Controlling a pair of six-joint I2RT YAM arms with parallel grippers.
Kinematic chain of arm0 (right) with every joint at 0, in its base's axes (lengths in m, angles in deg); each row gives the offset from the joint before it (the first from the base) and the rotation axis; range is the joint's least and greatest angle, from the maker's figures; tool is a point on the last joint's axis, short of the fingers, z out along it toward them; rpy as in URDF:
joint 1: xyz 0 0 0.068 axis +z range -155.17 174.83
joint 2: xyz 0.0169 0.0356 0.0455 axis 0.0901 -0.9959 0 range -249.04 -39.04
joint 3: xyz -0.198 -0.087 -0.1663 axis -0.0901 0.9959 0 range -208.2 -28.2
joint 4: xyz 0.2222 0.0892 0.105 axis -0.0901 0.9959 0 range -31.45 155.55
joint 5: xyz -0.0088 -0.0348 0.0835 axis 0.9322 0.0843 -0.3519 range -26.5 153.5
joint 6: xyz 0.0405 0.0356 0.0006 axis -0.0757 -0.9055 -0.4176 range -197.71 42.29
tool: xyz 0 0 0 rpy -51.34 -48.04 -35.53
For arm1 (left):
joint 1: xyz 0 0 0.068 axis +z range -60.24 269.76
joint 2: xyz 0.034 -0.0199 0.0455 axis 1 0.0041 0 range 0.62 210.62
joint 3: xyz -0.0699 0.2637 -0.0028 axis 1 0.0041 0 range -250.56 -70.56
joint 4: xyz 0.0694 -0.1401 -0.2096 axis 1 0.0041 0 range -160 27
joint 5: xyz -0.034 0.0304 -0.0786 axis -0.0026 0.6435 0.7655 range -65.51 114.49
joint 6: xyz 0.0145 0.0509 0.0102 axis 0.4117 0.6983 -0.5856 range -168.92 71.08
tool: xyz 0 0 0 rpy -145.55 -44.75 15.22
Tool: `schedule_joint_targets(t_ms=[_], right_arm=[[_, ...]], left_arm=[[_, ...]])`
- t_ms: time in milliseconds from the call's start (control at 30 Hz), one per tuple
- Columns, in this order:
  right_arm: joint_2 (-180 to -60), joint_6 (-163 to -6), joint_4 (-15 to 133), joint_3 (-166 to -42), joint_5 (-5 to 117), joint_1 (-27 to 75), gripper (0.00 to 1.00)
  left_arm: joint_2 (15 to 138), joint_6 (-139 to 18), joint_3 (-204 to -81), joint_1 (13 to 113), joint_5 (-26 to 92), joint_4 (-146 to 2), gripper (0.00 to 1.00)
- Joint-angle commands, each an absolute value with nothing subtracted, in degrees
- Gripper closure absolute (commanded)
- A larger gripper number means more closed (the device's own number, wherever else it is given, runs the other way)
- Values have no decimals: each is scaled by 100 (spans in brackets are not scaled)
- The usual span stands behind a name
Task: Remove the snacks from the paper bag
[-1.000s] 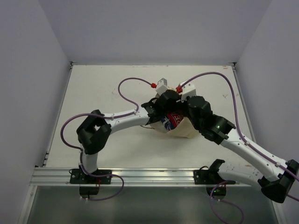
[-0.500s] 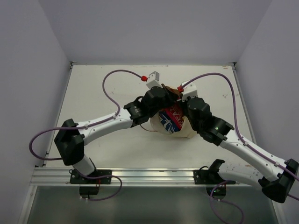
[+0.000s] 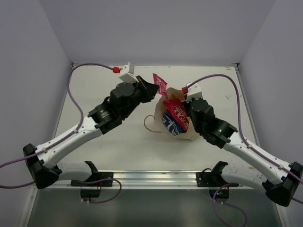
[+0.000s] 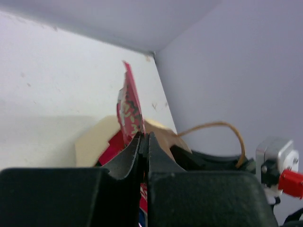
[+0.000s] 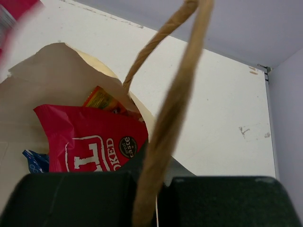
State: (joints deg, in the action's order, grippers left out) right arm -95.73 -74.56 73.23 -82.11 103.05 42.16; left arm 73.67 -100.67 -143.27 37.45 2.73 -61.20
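My left gripper (image 3: 150, 89) is shut on the small pink packet (image 3: 160, 84) and holds it above and left of the paper bag (image 3: 191, 135). In the left wrist view the packet (image 4: 129, 106) stands up from my closed jaws (image 4: 144, 137), with the bag (image 4: 161, 137) behind. My right gripper (image 3: 183, 99) is shut on the bag's cord handle (image 5: 175, 104). Inside the bag lie the magenta pouch (image 3: 177, 113), the blue Doritos bag (image 3: 169, 124) and an orange-yellow packet (image 5: 99, 99).
The bag's other cord handle (image 3: 147, 124) loops onto the table at its left. White walls enclose the table on three sides. A metal rail (image 3: 142, 177) runs along the near edge.
My left gripper has risen out of the bag and swung left and back, carrying the pink packet with it. The right arm has held still on the handle.
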Motion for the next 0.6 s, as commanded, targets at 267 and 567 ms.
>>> schedule_joint_targets(t_ms=[267,567], right_arm=[[-9186,-7367,7191,-8392,10297,4176,100],[-9274,-6928,7217,-8541,9629,4177,100]], left_arm=[[6978,-8558,-13115,6830,2121,-7420,100],[8436,-8443,-11708,7991,3071,-9599,100]])
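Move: The red snack packet is already out and pinched in the left hand; the bare table it is carried to lies about 16 cm ahead, 22 cm left and some 34 cm below. The paper bag's middle is level ahead/back with that hand, about 9 cm right and 20 cm below. From the right hand, that bare spot is about 16 cm ahead, 35 cm left and 26 cm below; the bag is straight below by some 12 cm and 5 cm left. The pinched red snack packet is swept by the left hand away from the paper bag, some 20 cm left and 14 cm forward, rising slightly at first and then dropping fast towards the bare table, ending about 18 cm lower. That wrist swings counter-clockwise by about 15 degrees and its left side rises, fingers staying shut, while the right hand stays put and keeps its pinch on the bag's handle. ##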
